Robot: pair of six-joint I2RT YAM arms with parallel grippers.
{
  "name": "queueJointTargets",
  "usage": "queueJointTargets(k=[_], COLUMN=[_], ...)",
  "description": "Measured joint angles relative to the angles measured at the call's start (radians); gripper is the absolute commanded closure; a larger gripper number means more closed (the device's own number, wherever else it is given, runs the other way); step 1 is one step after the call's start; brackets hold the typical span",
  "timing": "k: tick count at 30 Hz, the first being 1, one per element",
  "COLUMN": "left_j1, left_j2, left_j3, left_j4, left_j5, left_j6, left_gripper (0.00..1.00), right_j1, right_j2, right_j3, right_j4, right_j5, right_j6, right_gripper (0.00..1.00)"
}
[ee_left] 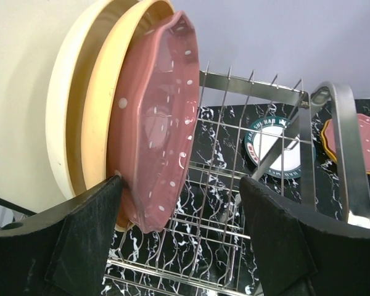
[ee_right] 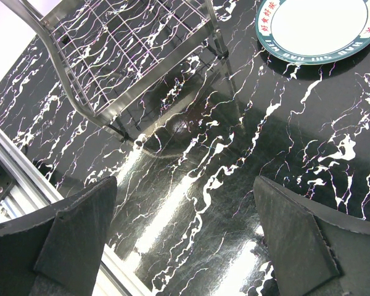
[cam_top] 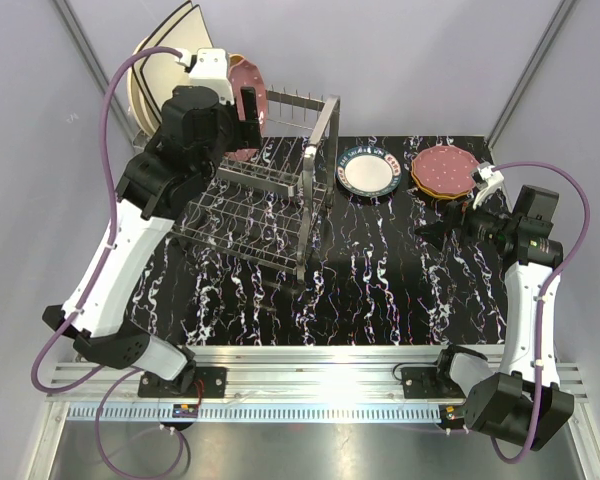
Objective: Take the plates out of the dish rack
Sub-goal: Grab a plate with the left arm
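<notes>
The dish rack (cam_top: pixel 270 195) stands at the table's left. At its far left end several plates stand on edge: cream square ones (cam_top: pixel 165 45), a cream round one (ee_left: pixel 60 117), a yellow one (ee_left: pixel 102 105) and a maroon scalloped dotted plate (ee_left: pixel 157 117). My left gripper (ee_left: pixel 182 213) is open around the maroon plate's lower edge, which sits just inside the left finger (ee_left: pixel 89 228). From above, the left gripper (cam_top: pixel 246 112) is at the maroon plate (cam_top: pixel 242 82). My right gripper (ee_right: pixel 185 228) hangs open and empty over the bare table.
A white plate with a dark patterned rim (cam_top: pixel 368 170) lies flat right of the rack. Further right, a maroon plate (cam_top: pixel 443 170) rests on an orange one. The rack's looped handle (ee_left: pixel 348 154) rises beside my left gripper's right finger. Grey walls close in at the back.
</notes>
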Motion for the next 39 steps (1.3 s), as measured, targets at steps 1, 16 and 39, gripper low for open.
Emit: queueJointTargets(k=[1,16,39], left_j1=[0.000,0.004,0.105], left_j2=[0.000,0.020,0.037], left_j3=[-0.006,-0.068,-0.154], left_j4=[0.008,0.096,0.226], left_j5=[-0.008,-0.093,0.001], left_j6=[0.006,0.089,0.151], left_gripper=[0.20,0.22,0.57], right_j1=[0.000,0.000,0.000], right_j2=[0.000,0.000,0.000], right_j3=[0.000,0.000,0.000], right_j4=[0.000,0.000,0.000], right_j5=[0.000,-0.005,-0.006], right_j6=[0.000,0.000,-0.001], right_gripper=[0.00,0.00,0.00])
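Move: Ahead of the left hand, about 10 cm out and 7 cm lower, the middle of the pink plate stands in the rack's top tier, roughly 1 cm left, its near rim only a few centimetres off the fingertips. The yellow plate is some 4 cm to the left of it, the cream plate about 7 cm, and the square plates about 12 cm. From the idle right hand the pink plate lies roughly 18 cm forward, 37 cm left and 13 cm higher. Reaching forward about 5 cm, the left hand also sinks some 3 cm and eases about 2 cm left onto the near rim of the pink plate, rolling its left side up slightly. Its left finger slides into the gap between the pink and yellow plates while the right one comes round the pink plate's open face; in the second half the fingers close from wide to about half open. ##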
